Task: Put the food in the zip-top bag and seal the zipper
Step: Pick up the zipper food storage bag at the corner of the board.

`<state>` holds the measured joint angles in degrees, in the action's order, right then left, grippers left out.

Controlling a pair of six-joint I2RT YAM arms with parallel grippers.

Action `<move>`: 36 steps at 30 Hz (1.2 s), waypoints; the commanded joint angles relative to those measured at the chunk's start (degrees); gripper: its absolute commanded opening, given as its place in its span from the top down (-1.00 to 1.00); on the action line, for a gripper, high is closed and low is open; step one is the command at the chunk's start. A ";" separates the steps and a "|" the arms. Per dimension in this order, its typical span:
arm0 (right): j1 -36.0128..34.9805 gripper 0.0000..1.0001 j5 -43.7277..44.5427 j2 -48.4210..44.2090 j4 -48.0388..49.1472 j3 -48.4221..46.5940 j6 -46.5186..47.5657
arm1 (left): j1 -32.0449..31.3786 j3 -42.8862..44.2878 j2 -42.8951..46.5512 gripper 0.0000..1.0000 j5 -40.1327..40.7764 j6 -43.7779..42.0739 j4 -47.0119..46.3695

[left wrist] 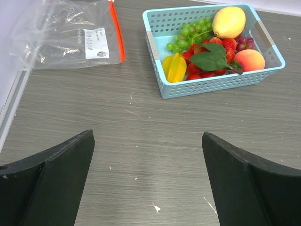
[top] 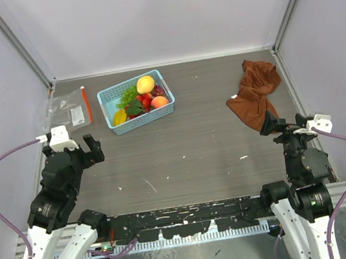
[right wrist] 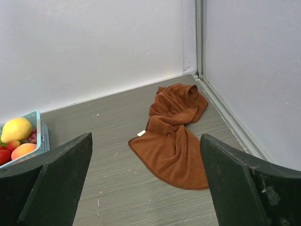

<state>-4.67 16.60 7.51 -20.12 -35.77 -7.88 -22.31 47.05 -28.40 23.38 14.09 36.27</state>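
The food sits in a light-blue basket point(top: 170, 101) at the back left of the table: yellow lemon point(top: 145, 83), orange-red peach point(top: 160, 101), green grapes point(left wrist: 186, 35), strawberries point(left wrist: 195, 69), a yellow piece point(left wrist: 174, 67) and green leaves point(left wrist: 209, 59). The clear zip-top bag point(top: 66, 109) lies flat left of the basket, its red-orange zipper point(top: 86, 103) on the side facing the basket. It also shows in the left wrist view point(left wrist: 66, 33). My left gripper point(top: 81, 149) is open and empty, near of the bag. My right gripper point(top: 283, 127) is open and empty at the right.
A rust-brown cloth point(top: 256, 94) lies crumpled at the back right, just beyond my right gripper; it also shows in the right wrist view point(right wrist: 176, 129). White walls and metal rails bound the table at the back and both sides.
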 commanded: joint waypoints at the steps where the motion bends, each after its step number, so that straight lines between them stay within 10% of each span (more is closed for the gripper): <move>1: -0.25 -1.00 0.00 -0.09 3.66 -0.55 0.29 | 0.51 0.71 -0.08 -0.96 0.88 -0.73 -2.35; 16: -0.34 -1.00 -1.66 -1.21 3.77 -0.19 -0.44 | 0.66 5.20 -8.30 -0.96 5.26 -1.57 0.00; 36: -2.14 -1.00 -1.92 -4.67 4.04 0.44 -0.15 | 9.03 26.93 -48.07 -0.91 9.22 1.31 -2.03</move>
<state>-6.17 14.92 4.08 -19.49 -35.00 -8.10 -17.26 69.14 -71.40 34.70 13.10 38.83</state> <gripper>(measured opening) 0.999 0.980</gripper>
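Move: The zip-top bag lies flat at the board's far left corner, its middle some 26 cm ahead of the left hand, 14 cm to its left and about 25 cm below. Its orange zipper edge is nearer, 27 cm ahead and 7 cm left. The blue basket stands about 23 cm ahead and 12 cm right, its yellow fruit 19 cm ahead and 6 cm right. From the right hand the bag is roughly 29 cm ahead, 66 cm left and 30 cm below. Forward and gathering speed, the left hand reaches about 11 cm out over the board towards the zip-top bag, bobbing slightly on the way and ending a little lower. The wrist tips the fingers some 20 degrees further down, swings them counter-clockwise towards the bag and rolls its left side up; the fingers stay wide open and touch nothing. ##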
